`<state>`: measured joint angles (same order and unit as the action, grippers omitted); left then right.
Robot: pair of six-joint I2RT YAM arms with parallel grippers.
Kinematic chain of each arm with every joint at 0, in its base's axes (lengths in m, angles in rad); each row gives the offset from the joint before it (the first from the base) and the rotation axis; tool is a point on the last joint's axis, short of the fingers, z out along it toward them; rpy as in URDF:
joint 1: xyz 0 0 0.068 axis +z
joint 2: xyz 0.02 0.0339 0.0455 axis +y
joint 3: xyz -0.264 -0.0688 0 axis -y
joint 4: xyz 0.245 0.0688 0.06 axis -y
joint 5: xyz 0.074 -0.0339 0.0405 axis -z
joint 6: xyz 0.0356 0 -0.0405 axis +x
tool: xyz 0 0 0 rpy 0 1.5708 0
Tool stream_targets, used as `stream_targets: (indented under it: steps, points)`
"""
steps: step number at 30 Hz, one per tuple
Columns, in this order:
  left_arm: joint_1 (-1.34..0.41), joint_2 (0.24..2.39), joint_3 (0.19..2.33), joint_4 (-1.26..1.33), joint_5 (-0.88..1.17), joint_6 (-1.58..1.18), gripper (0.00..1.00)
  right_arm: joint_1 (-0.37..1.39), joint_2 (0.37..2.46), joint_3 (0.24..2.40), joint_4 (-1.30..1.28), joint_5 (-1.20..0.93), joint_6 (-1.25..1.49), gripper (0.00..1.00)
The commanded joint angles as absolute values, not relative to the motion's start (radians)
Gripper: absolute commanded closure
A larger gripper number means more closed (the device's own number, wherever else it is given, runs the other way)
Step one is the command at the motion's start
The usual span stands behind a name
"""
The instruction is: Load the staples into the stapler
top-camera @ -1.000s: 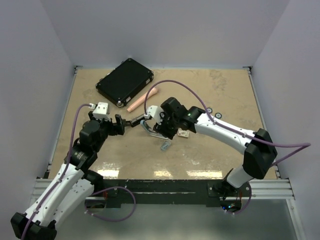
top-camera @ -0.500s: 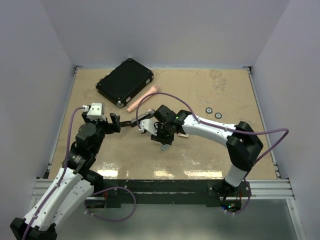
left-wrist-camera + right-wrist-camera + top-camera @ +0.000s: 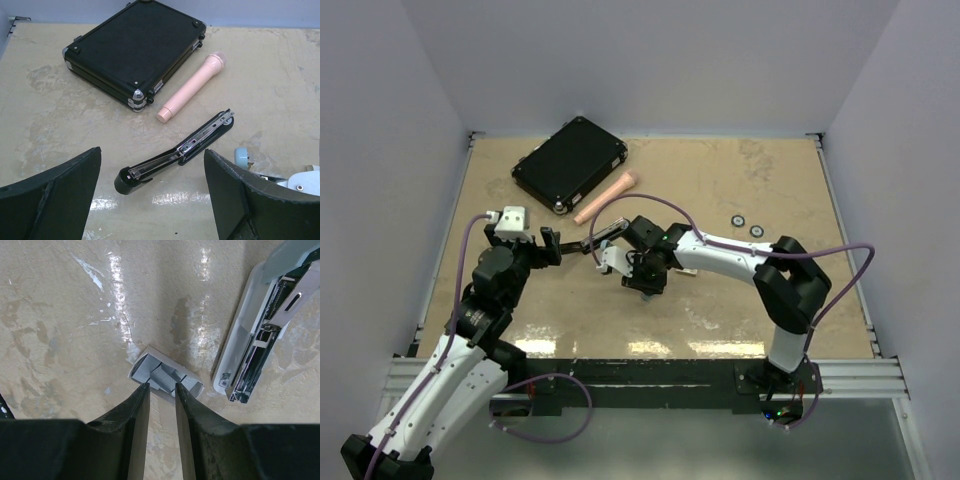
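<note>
A black stapler [image 3: 180, 150] lies swung open on the table, its metal channel facing up; it also shows from above [image 3: 605, 233]. My left gripper [image 3: 151, 151] hovers open just short of it, one finger to each side in the wrist view. A white and pale-blue stapler [image 3: 250, 355] lies open beside a small white box [image 3: 150, 351] holding the staples [image 3: 167, 374], grey ribbed strips. My right gripper [image 3: 161, 386] points down at that box, its narrow jaws closing on the middle strip. From above the right gripper [image 3: 642, 280] hides the box.
A black hard case [image 3: 570, 163] sits at the back left with a pink cylinder [image 3: 605, 197] next to it. Two small black rings [image 3: 747, 227] lie to the right. The black stapler [image 3: 613, 258] lies between the two grippers.
The right gripper has moved down onto the staple box and its jaws have narrowed. The left arm drew back slightly to the left, still open.
</note>
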<state>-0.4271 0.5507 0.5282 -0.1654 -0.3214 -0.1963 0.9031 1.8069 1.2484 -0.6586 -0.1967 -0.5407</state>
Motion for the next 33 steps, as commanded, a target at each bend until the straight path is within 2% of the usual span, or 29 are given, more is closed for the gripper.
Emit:
stream_targets:
  steps: [1, 10, 13, 21, 23, 29, 33]
  points:
    - [-0.423, 0.552, 0.529, -0.121, -0.333, -0.175, 0.12, 0.908, 1.827, 1.247, -0.655, -0.195, -0.561, 0.69]
    - [-0.422, 0.557, 0.529, -0.121, -0.33, -0.173, 0.12, 0.908, 1.848, 1.244, -0.64, -0.196, -0.56, 0.71]
    - [-0.422, 0.557, 0.528, -0.121, -0.328, -0.175, 0.12, 0.908, 1.853, 1.241, -0.637, -0.199, -0.56, 0.74]
    - [-0.422, 0.56, 0.528, -0.121, -0.325, -0.175, 0.12, 0.908, 1.839, 1.264, -0.666, -0.204, -0.551, 0.95]
    - [-0.422, 0.558, 0.528, -0.12, -0.325, -0.173, 0.12, 0.908, 1.827, 1.272, -0.675, -0.206, -0.54, 0.98]
    - [-0.422, 0.554, 0.528, -0.118, -0.308, -0.172, 0.12, 0.907, 1.735, 1.253, -0.635, -0.259, -0.46, 0.99]
    - [-0.422, 0.546, 0.523, -0.098, -0.189, -0.172, 0.11, 0.891, 1.651, 1.203, -0.542, -0.339, -0.373, 0.99]
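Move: The staples, in a small open tray on the table, lie right under the right hand's fingertips, about 2 cm down. From that hand the open light-blue stapler is some 8 cm ahead and 4 cm left, the small white box 6 cm ahead and 9 cm right, and the black stapler about 11 cm ahead and 15 cm left. From the left hand the staples lie about 24 cm right, 5 cm back and 20 cm down. Into the staples the right hand sinks about 1.5 cm, its part-open fingers pointing down with a lean to the left. There it stays while the fingers close almost fully, pinching a small dark piece of staples between the tips, then it rises about 3 cm, easing slightly left and away from the table. ##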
